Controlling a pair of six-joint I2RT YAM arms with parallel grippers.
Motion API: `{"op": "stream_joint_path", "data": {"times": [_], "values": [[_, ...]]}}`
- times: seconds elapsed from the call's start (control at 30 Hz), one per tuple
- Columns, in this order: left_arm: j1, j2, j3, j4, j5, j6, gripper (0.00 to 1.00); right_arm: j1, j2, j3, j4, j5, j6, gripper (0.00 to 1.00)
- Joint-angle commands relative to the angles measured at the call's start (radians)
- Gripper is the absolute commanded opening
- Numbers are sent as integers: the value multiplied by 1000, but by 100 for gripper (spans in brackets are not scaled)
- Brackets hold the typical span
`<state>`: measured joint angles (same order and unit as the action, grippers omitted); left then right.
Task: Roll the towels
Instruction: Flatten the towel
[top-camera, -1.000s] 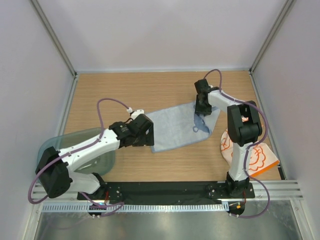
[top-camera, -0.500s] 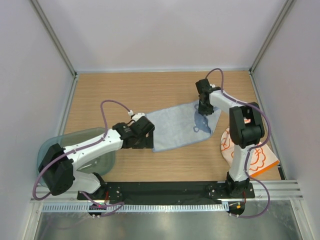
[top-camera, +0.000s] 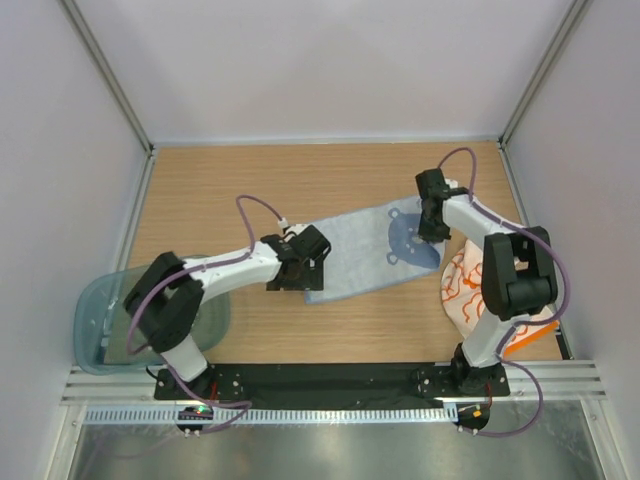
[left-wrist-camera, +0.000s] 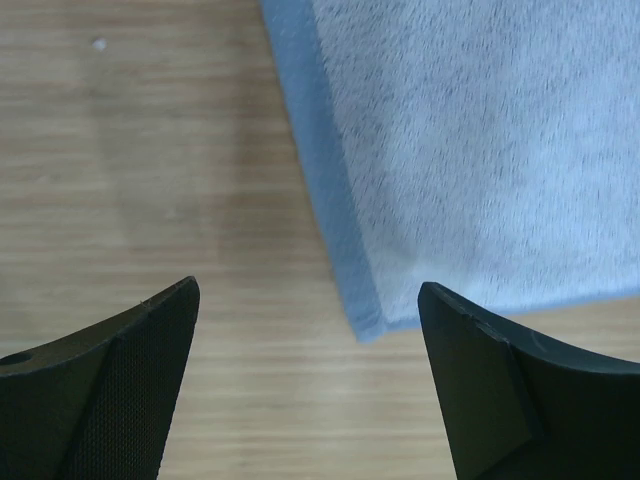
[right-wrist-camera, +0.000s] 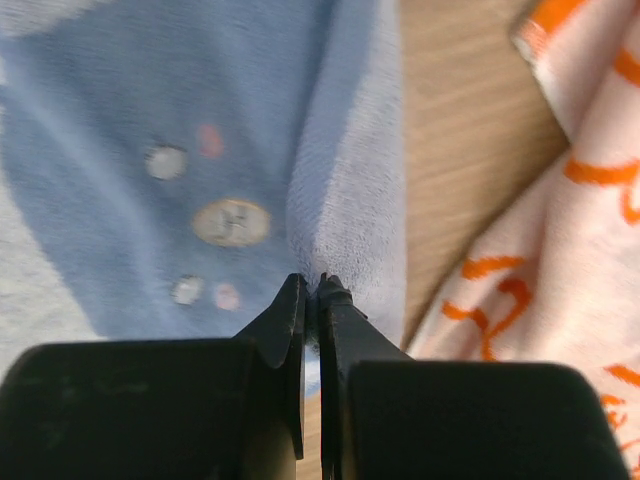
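Observation:
A pale blue towel (top-camera: 352, 252) lies spread flat mid-table, with a darker blue patch (top-camera: 410, 240) near its right end. My right gripper (top-camera: 433, 231) is shut on a fold of the towel's right edge (right-wrist-camera: 345, 200), the cloth pinched between the jaws (right-wrist-camera: 312, 283). My left gripper (top-camera: 303, 270) hovers open over the towel's near left corner (left-wrist-camera: 365, 320), its fingertips (left-wrist-camera: 180, 300) straddling the corner and bare wood. An orange and white towel (top-camera: 478, 292) lies crumpled at the right, and it also shows in the right wrist view (right-wrist-camera: 570, 190).
A translucent blue-green tray (top-camera: 100, 315) sits at the near left, under the left arm. White walls enclose the wooden table (top-camera: 230, 190) on three sides. A black rail (top-camera: 330, 380) runs along the near edge.
My right gripper has shut on the blue towel's right edge and moved right, flattening that end. My left gripper has slid right to the towel's near left corner, still open.

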<state>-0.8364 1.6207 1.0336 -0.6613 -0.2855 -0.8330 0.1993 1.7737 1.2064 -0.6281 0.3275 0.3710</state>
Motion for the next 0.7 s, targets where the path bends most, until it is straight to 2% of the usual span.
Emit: {"op": "stream_joint_path", "data": {"times": [0.0,0.07,0.13,0.27,0.3,0.4,0.53,0.67], "values": [[28,108,72,77,32,2,91,-72,-127,-70,14,15,42,1],[39,196,120,62,46,-5,88,-92,-145,-90,8,13,43,1],[52,241,143,68,78,-9,80,-93,-155,-88,4,-1,43,1],[62,298,152,101,143,-5,42,-97,-155,-85,2,-2,39,1],[63,307,151,106,152,-5,20,-98,-154,-88,4,-4,42,1],[86,305,141,98,152,-6,0,-100,-142,-90,14,-27,45,1],[180,245,100,74,135,11,0,-100,-126,-105,40,-87,45,1],[334,163,51,54,131,43,0,-98,-106,-136,82,-191,57,1]]}}
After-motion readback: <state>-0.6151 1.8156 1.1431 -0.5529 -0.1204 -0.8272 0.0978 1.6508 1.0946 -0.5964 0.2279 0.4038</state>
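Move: The blue towel's left edge, just beyond its near corner, lies about 4 cm ahead of the left hand, 3 cm to its right and 3 cm below; the corner itself is about level ahead, 3 cm right. The right hand already holds the towel's right end between its fingers. From that hand the bear face lies some 5 cm left, about 1 cm ahead, 4 cm down, and the orange towel's middle roughly 15 cm right and 12 cm back, 4 cm lower. Forward, down and to its right, the open left hand goes about 6 cm onto the blue towel's left edge and shuts on it near the corner, then draws it some 4 cm left and a little forward. The right hand, keeping its pinch, first pulls about 4 cm right and 2 cm back, rising slightly, then eases 2 cm back left. ##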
